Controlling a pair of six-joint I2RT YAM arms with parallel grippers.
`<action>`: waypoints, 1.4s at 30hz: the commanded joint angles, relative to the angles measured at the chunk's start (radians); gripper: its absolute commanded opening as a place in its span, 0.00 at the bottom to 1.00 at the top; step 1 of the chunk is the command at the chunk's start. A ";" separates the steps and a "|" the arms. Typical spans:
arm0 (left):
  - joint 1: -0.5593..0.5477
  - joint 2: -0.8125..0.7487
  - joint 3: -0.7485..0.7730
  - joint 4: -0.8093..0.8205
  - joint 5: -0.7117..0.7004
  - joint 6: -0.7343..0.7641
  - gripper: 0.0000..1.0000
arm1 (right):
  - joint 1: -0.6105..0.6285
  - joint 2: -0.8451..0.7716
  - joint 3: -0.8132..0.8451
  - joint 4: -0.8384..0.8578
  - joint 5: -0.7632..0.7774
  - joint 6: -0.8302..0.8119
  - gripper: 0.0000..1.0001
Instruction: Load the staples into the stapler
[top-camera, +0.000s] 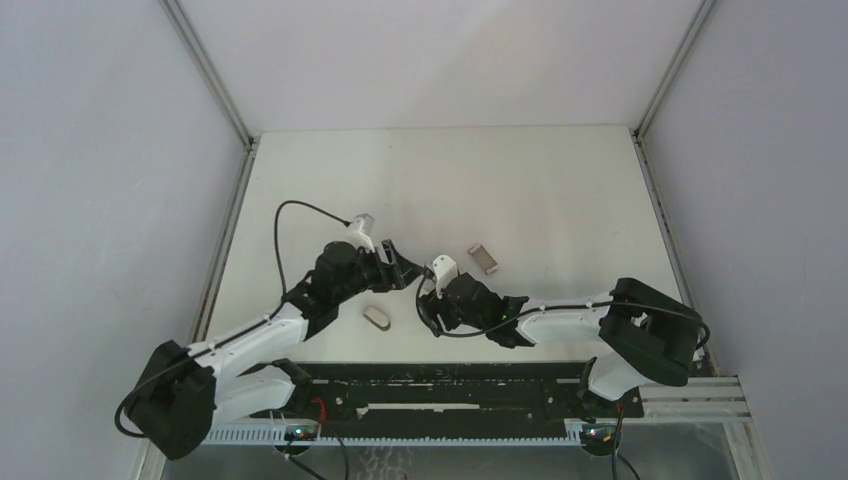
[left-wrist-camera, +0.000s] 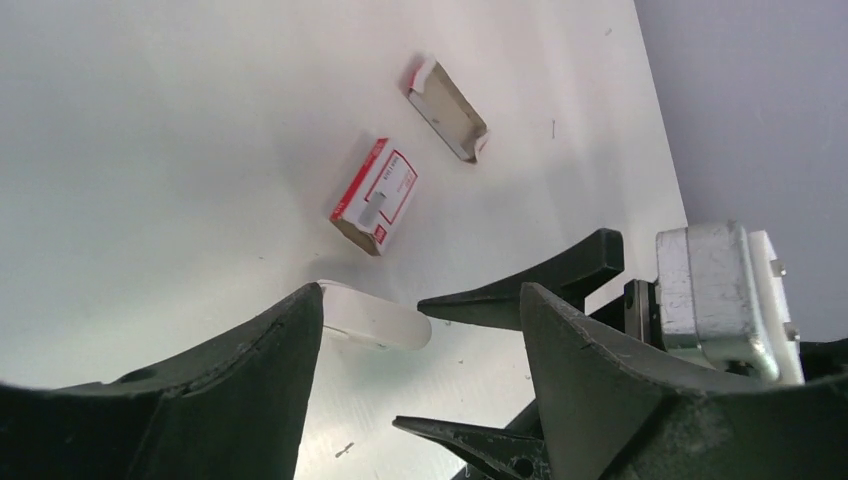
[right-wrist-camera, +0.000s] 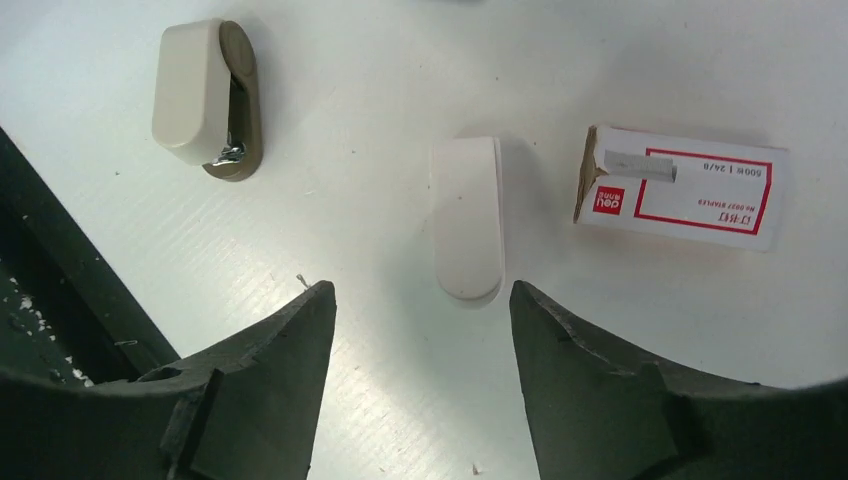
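Observation:
The staples box, pink-red with a white label, lies flat on the table; a grey staple strip shows at its open end. It also shows in the left wrist view. In the top view it is hidden under the grippers. The stapler, beige over brown, lies to the left, and shows in the top view. My right gripper is open and empty just short of a small white oblong piece. My left gripper is open and empty, close beside the right gripper.
The grey inner tray lies apart from the box, farther out on the table. The right gripper's dark fingers reach into the left wrist view. Grey walls enclose the white table on three sides.

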 joint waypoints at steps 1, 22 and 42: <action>0.033 -0.079 -0.020 -0.076 -0.081 0.030 0.77 | 0.000 0.000 0.047 -0.023 0.001 -0.075 0.64; 0.110 -0.273 -0.114 -0.139 0.026 -0.046 0.80 | -0.020 0.165 0.129 0.006 -0.041 -0.112 0.14; 0.064 -0.213 -0.231 0.111 0.328 -0.257 0.71 | 0.097 -0.173 -0.027 0.147 -0.037 -0.172 0.00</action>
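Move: The white stapler lies on the table about 3 cm ahead of my open right hand, 2 cm to its left and 3 cm below. The staple box sits some 9 cm ahead and 3 cm to the right of that hand, and the beige-brown stapler 11 cm to its left, level with it. From my raised left hand the white stapler is roughly 2 cm back, 1 cm right and 11 cm down. I lower my right hand about 3 cm and forward onto the white stapler, pinch its near end between both fingers, then lift it some 6–7 cm while drawing back 5 cm, turning slightly counter-clockwise. My left hand swings 5 cm left out of the way, then comes back and right, fingers wide and tipping further down, until one finger is over the stapler's far end. ##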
